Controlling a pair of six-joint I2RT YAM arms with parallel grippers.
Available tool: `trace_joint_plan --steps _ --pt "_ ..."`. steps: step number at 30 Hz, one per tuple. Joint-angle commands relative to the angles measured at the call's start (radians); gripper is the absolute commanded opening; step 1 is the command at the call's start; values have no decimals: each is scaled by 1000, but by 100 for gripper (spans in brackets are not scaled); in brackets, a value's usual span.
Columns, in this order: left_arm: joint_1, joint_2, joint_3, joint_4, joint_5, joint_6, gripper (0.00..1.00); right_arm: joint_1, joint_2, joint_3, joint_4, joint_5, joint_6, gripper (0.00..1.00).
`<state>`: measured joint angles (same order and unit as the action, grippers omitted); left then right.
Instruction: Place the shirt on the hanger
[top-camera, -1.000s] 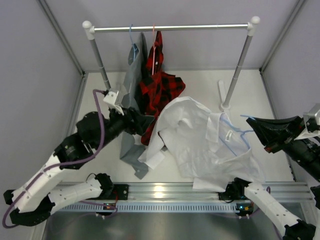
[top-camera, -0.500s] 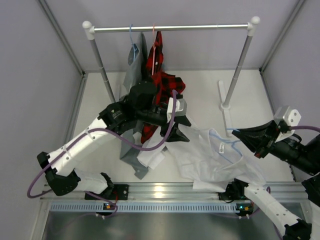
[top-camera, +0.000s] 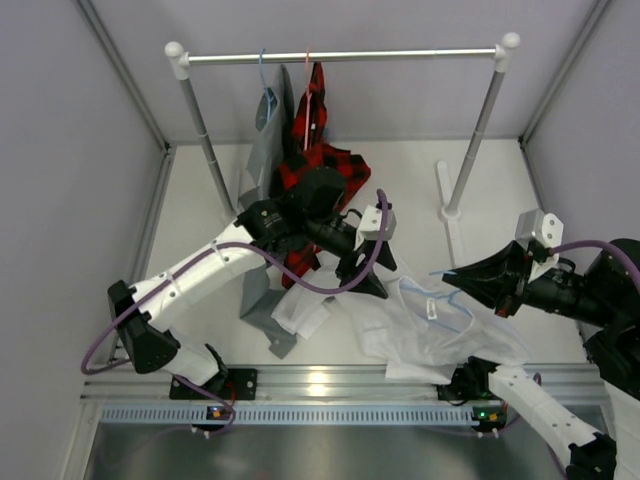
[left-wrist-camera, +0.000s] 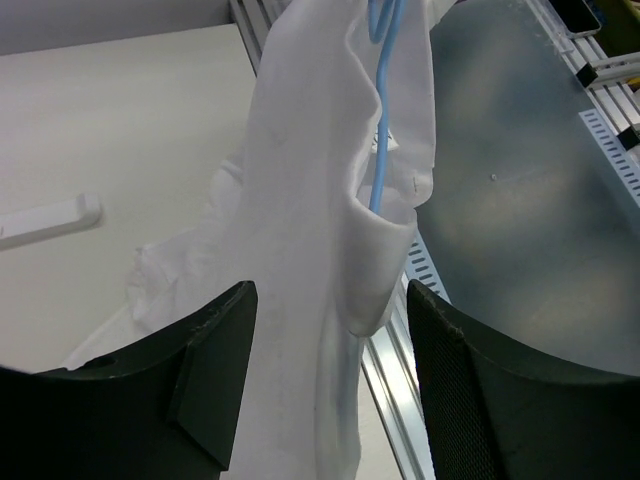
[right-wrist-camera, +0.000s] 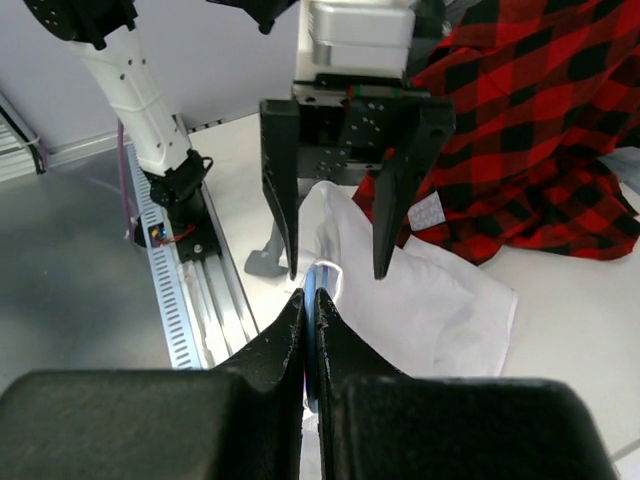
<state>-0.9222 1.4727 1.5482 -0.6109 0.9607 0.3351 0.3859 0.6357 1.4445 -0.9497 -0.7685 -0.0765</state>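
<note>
The white shirt hangs from the hanger held up by my right gripper, its lower part on the table at front centre. The light blue wire hanger sits partly inside its collar. My right gripper is shut on the hanger's wire, seen pinched between its fingertips in the right wrist view. My left gripper is open and hovers over the shirt's left part, facing the right gripper. In the left wrist view the shirt hangs between my open fingers, with the hanger running down inside a fold. The fingers do not touch the fabric.
A clothes rack stands at the back, holding a grey shirt on a blue hanger and a red-and-black plaid shirt on a red hanger. The rack's right post and foot stand behind the right gripper. A metal rail edges the front.
My left arm has swung from just left of centre to right of centre, over the shirt. My right gripper has moved left with the hanger, and the shirt has bunched up toward the front.
</note>
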Motion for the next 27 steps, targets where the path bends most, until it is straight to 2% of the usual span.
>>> trace_joint_plan --steps 1,2,3,4,12,13,14,21,22,23,24,25,26,27 --pt "-21 9 39 37 58 7 65 15 22 8 80 -63 -5 0" --pt "-30 12 36 42 58 4 63 13 27 8 95 -58 -2 0" --pt "-35 14 36 48 58 -4 46 13 28 8 106 -57 7 0" --pt "-38 15 32 59 56 -10 40 13 30 7 112 -51 14 0" --pt "-40 3 -8 111 50 -45 34 13 13 -22 212 -6 69 0" --pt "-40 3 -10 114 50 -45 29 13 9 -29 227 -8 104 0" --pt "-41 5 -7 114 50 -44 2 13 -1 -45 242 -11 125 0" --pt "-40 -21 -11 114 20 -21 0 14 -42 -108 267 23 141 0" --pt "-40 -32 -16 114 23 -16 0 13 -48 -113 255 46 133 2" --pt "-41 -52 -20 115 19 -13 0 14 -54 -110 186 61 100 15" --pt "-41 -64 -26 115 16 -10 0 15 -59 -104 139 84 86 47" --pt "-40 -77 -39 115 10 -8 0 13 -67 -96 90 162 55 64" --pt "-40 -101 -46 112 4 -5 0 14 -92 -82 -2 205 25 80" --pt "-40 -113 -54 111 -3 -1 0 15 -111 -76 -44 239 15 84"
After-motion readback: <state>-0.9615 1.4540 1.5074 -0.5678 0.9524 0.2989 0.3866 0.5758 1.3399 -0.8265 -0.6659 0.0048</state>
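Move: The white shirt's shoulder, with the hanger wire inside it, already lies between the left hand's open fingertips, about 1 cm back, 2 cm to its right and 1 cm below its point. The hanger's hook end, pinched in the right fingers, is some 12 cm to the left hand's right, 4 back and 9 higher; the plaid shirt hangs roughly 25 cm ahead, 10 left and 10 lower. From the right hand the shirt shoulder lies about 10 cm left, 3 ahead and 10 below. The left fingers close on the shirt's shoulder and pinch the cloth and hanger wire together, the hand easing only about 2 cm back and to its right as it takes hold. The right hand keeps its grip on the hanger's hook end and drifts some 2 cm forward, a little up too; once the left grip is shut, it opens wide, lets go and starts to sink and draw off to the right. ##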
